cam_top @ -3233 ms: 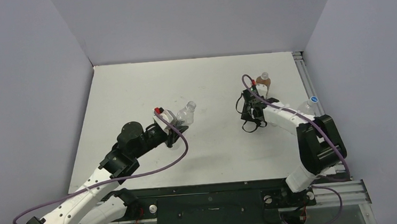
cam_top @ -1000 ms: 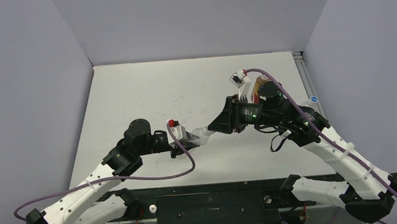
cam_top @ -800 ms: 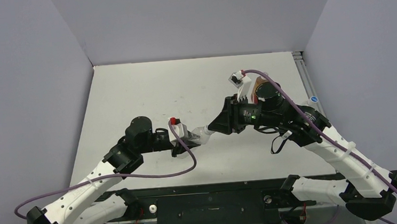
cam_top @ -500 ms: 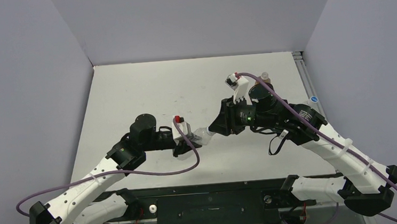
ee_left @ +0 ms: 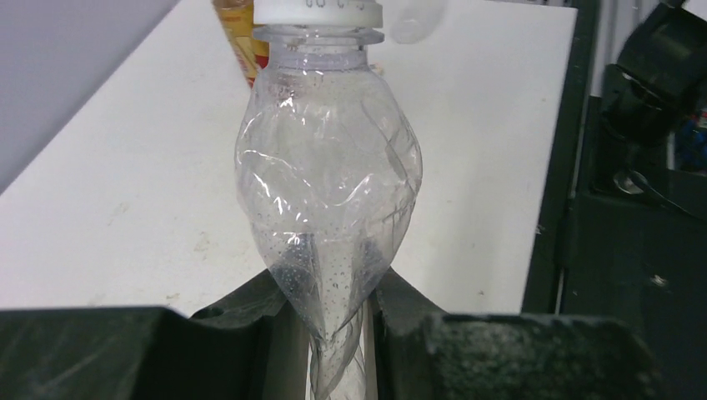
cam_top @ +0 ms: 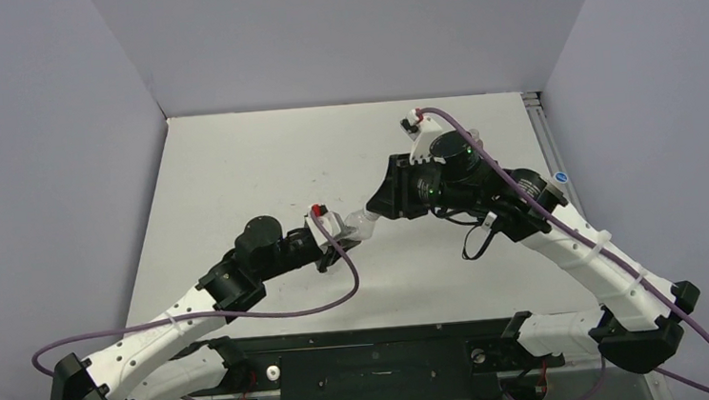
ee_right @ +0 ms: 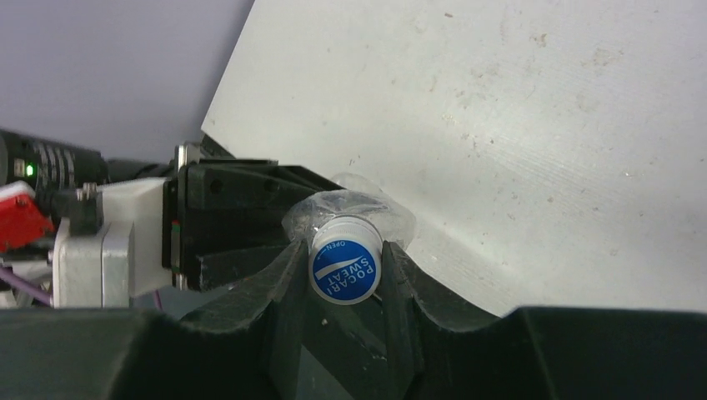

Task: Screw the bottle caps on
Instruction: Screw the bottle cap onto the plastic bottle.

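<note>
The clear bottle point(cam_top: 357, 225) hangs above the table's middle, its crumpled lower end pinched in my left gripper point(cam_top: 339, 237), which is shut on it. In the left wrist view the clear bottle point(ee_left: 329, 167) points away from my left gripper point(ee_left: 333, 293), a white-sided cap point(ee_left: 317, 10) sitting on its neck. My right gripper point(cam_top: 377, 210) meets it from the right. The right wrist view shows my right gripper point(ee_right: 344, 254) shut on the blue-and-white cap point(ee_right: 344, 268), which sits on the bottle's mouth. The amber bottle point(ee_left: 236, 37) stands behind, mostly hidden by my right arm in the top view.
An aluminium rail point(cam_top: 545, 137) runs along the table's right edge, with another bottle's round blue cap point(cam_top: 560, 177) beside it. Grey walls close off the back and both sides. A black frame point(cam_top: 373, 361) borders the near edge between the arm bases.
Both grippers, still joined at bottle and cap, have moved. The right wrist has turned, its camera mount swinging up and left.
</note>
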You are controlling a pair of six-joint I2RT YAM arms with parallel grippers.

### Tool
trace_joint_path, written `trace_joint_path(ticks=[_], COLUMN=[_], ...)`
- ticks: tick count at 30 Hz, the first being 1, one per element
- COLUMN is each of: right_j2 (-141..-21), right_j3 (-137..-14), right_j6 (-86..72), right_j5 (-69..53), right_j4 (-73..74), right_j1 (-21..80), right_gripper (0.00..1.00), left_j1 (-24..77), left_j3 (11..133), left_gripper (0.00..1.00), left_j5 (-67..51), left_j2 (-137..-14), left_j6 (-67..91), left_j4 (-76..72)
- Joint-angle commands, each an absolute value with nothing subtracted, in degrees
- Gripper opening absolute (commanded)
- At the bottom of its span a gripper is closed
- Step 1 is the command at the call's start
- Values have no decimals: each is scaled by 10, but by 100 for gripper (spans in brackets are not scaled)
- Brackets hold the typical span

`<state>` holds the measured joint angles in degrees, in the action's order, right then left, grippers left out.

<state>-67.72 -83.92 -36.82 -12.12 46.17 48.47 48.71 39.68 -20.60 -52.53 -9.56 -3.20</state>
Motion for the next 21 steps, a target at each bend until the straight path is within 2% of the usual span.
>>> trace_joint_path(ticks=[1, 6, 14, 18, 21], right_j2=[-744, -774, -833, -847, -856], right_j3=[-876, -897, -940, -954, -983], right_j6=[-420, -458, -515, -534, -532], right_j5=[-162, -130, -85, -67, -48], right_j4=[480, 502, 520, 518, 537], right_j1=[495, 474, 458, 461, 461], right_gripper=[3, 3, 4, 9, 18], left_j1=[512, 547, 594, 597, 596], left_j3=[421, 419, 414, 401, 397], left_gripper=[0, 0, 0, 0, 0], left_j5=[-84, 50, 176, 188, 177], left_j2=[-522, -541, -604, -620, -632], left_j6=[-123, -161, -212, -208, -204], left_j4=[-218, -271, -368, -405, -404])
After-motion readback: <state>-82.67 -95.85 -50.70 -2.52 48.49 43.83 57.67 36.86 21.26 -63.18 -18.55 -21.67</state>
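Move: The bottle cap is already on the plastic bottle's neck and pinched between the right fingers, about 9 cm above and 6 cm to the right of the left hand, level with it fore and aft. The left hand grips the crumpled lower body. From the right hand the bottle neck is only some 2 cm below and 1 cm to the left. Nothing else stands close to either hand. Cap and bottle travel forward together about 8 cm, carried by both hands, drifting slightly left and sinking a centimetre late on. On the way the left hand turns the bottle some 30 degrees counter-clockwise while the right turns the cap about 20 degrees clockwise, to screw it on. Both hands keep their grips. ##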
